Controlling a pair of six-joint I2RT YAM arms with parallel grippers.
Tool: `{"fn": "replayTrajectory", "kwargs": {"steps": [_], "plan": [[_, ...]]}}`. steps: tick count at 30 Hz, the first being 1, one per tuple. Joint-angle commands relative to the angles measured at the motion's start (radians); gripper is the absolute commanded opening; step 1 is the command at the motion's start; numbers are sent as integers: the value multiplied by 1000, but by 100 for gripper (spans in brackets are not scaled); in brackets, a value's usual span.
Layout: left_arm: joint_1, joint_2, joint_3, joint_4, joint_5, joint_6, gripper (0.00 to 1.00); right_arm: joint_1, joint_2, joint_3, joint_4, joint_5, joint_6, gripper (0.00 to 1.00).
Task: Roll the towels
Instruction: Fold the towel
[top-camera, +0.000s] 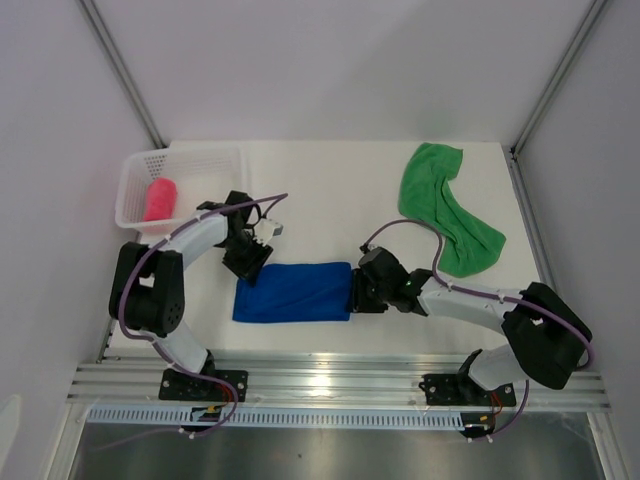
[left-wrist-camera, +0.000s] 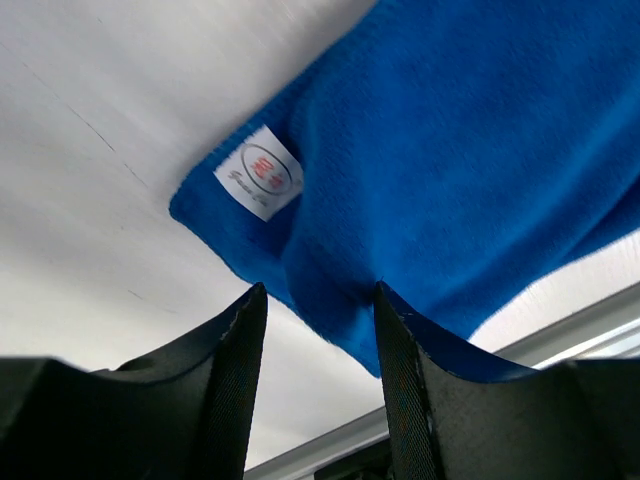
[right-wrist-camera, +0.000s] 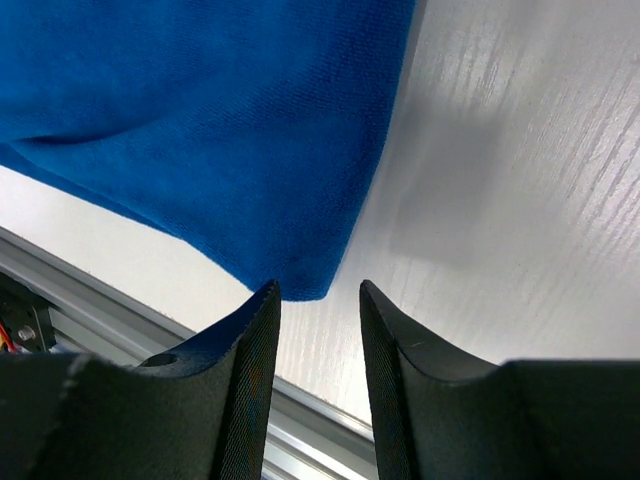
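A royal blue towel (top-camera: 292, 292) lies flat on the white table near the front edge. My left gripper (top-camera: 250, 265) is at its far left corner. In the left wrist view, that gripper (left-wrist-camera: 318, 295) is open, and the blue towel (left-wrist-camera: 450, 150) has its hem lying between the tips, with a white label (left-wrist-camera: 259, 172) near the corner. My right gripper (top-camera: 356, 292) is at the towel's right edge. In the right wrist view it (right-wrist-camera: 318, 290) is open over bare table, with a corner of the blue towel (right-wrist-camera: 200, 120) by its left finger. A green towel (top-camera: 445, 205) lies crumpled at the back right. A pink-red towel (top-camera: 160, 200) sits rolled in the basket.
A white mesh basket (top-camera: 185, 158) stands at the back left, just behind the left arm. An aluminium rail (top-camera: 340, 385) runs along the table's near edge, close to the blue towel's front hem. White walls enclose the table on three sides.
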Motion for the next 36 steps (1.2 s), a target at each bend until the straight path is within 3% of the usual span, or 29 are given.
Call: {"fn": "replayTrajectory", "kwargs": {"steps": [1,14,21,23,30,36], "plan": [[-6,38,47,42,-34,-31,50,-11,10,-41,111,-14,35,40],[-24,56,70,49,94,-28,45,-31,115,-37,191,-72,47,41],[-26,67,69,53,104,-24,1,-31,126,-57,213,-112,69,41],[-24,58,66,48,109,-18,1,-31,117,-66,210,-109,69,40],[2,-20,46,68,95,-16,1,-38,128,-130,274,-134,92,6],[72,-53,44,48,84,-21,1,-41,93,-163,259,-119,90,0]]}}
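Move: Just beneath the left hand, about 1 cm ahead and 2 cm to its right, lies the blue towel's folded left edge; the basket is roughly 22 cm ahead and 16 cm left, with the rolled red towel some 19 cm ahead and 21 cm left. The right hand's goal, the blue towel's near right corner, is around 2 cm left, 1 cm back and 3 cm below that hand. The green towel lies some 21 cm ahead of the right hand and 22 cm to its right. Easing about 2 cm right and a centimetre forward and down, the left hand shuts its half-open fingers on the blue towel's left edge, then rises some 2 cm, drifting forward and left with its pinch kept. The right hand sinks about 3 cm and edges left, its wrist tilting some 10 degrees, and closes on the near right corner a little later. ##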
